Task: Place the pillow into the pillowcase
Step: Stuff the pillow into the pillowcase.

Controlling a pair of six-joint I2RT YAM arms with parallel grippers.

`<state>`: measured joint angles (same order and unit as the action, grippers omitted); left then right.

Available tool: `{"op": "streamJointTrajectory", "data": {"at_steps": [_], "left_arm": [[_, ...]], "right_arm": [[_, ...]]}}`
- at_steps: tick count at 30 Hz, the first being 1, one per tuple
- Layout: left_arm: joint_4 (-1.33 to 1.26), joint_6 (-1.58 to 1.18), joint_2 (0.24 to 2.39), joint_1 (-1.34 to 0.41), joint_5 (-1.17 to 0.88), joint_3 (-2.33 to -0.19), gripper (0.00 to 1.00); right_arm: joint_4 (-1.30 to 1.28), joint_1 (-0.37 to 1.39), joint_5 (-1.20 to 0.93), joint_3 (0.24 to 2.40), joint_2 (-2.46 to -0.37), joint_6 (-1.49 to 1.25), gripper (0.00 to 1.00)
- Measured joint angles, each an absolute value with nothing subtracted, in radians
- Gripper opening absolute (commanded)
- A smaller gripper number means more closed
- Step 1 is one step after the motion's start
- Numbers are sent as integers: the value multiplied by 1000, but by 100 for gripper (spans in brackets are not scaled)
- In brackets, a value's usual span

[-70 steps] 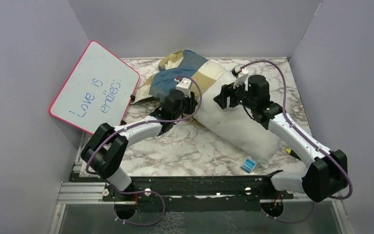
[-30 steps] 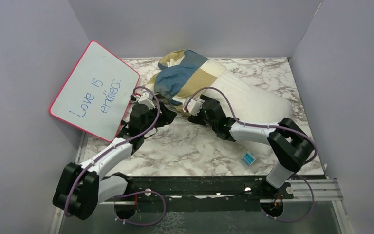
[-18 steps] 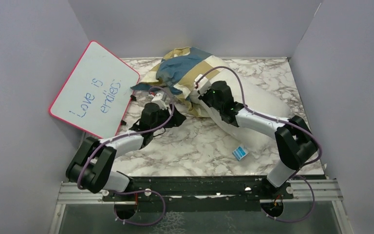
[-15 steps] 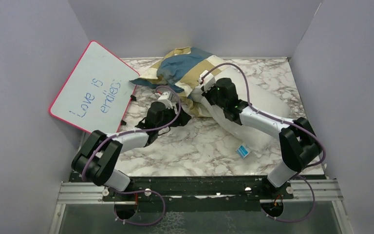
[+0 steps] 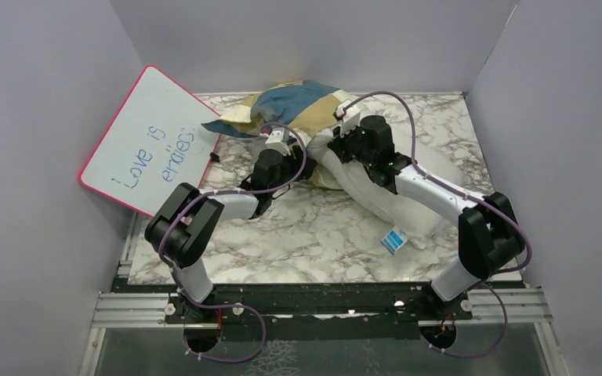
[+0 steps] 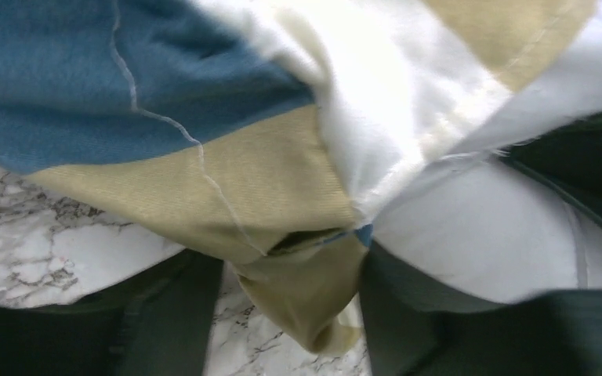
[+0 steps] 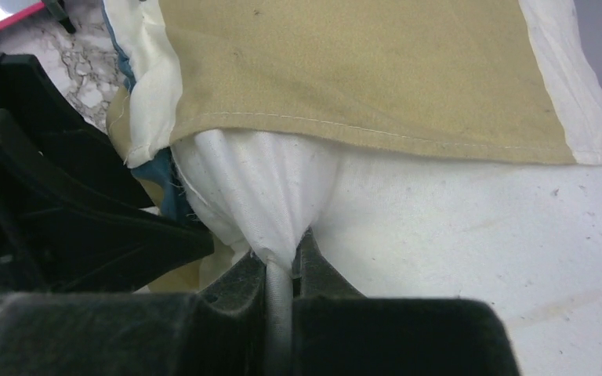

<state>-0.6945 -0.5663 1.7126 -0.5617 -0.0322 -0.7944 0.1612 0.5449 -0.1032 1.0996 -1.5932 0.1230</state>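
Observation:
The white pillow [image 5: 372, 202] lies slanted across the marble table, with its blue tag [image 5: 394, 240] at the near end. Its far end sits under the blue, tan and cream pillowcase [image 5: 294, 106]. My right gripper [image 5: 331, 150] is shut on a pinch of white pillow fabric [image 7: 259, 188] just below the tan hem of the pillowcase [image 7: 345, 70]. My left gripper [image 5: 302, 160] is open at the pillowcase mouth. In the left wrist view a tan fold of pillowcase [image 6: 306, 298] hangs between its wide-apart fingers [image 6: 165, 313], and the pillow [image 6: 470, 235] bulges at the right.
A pink-rimmed whiteboard [image 5: 150, 141] leans against the left wall. Grey walls close the table [image 5: 313, 235] at the back and both sides. The two grippers are close together at the pillowcase opening.
The right gripper has shut on the pillow and carried it toward the back. The left gripper is back at the pillowcase mouth. The blue tag has shifted slightly toward the back.

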Motion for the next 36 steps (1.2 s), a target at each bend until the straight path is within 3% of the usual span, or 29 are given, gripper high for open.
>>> {"op": "streamJointTrajectory", "data": {"at_steps": [3, 6, 17, 30, 36], "left_arm": [[-698, -579, 1733, -573, -1, -795, 18], [-702, -582, 1728, -599, 28, -793, 0], [-701, -537, 1616, -770, 216, -721, 0], [-836, -559, 1740, -855, 263, -684, 0], [-859, -564, 1740, -855, 260, -671, 0]], "right_arm": [[164, 541, -112, 1100, -1593, 86, 0], [188, 541, -114, 1096, -1595, 44, 0], [408, 540, -108, 1090, -1702, -134, 0], [694, 542, -93, 926, -1732, -254, 0], [786, 542, -131, 845, -1727, -235, 8]]}}
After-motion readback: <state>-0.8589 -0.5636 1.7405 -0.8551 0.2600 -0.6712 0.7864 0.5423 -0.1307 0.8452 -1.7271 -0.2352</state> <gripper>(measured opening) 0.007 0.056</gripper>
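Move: The pillowcase's tan hem corner hangs right between the left hand's open fingers, about 1 cm ahead and 1 cm to the right. From that hand, the pinched pillow corner is some 6 cm ahead and 7 cm right, a little higher; the pillow's bulk is about 20 cm right and 3 cm back. For the right hand, already gripping that corner, the pillowcase's mouth lies roughly 5 cm ahead, 4 cm left and 3 cm lower. Back and to the right, about 7 cm and 5 cm, the left hand draws the pillowcase hem once its fingers have shut on it, rising slightly first and then dipping to end a few centimetres lower. The right hand keeps its pinch on the pillow corner, eases forward and left towards the mouth while rolling some 20 degrees left side up, then comes back and sinks. ##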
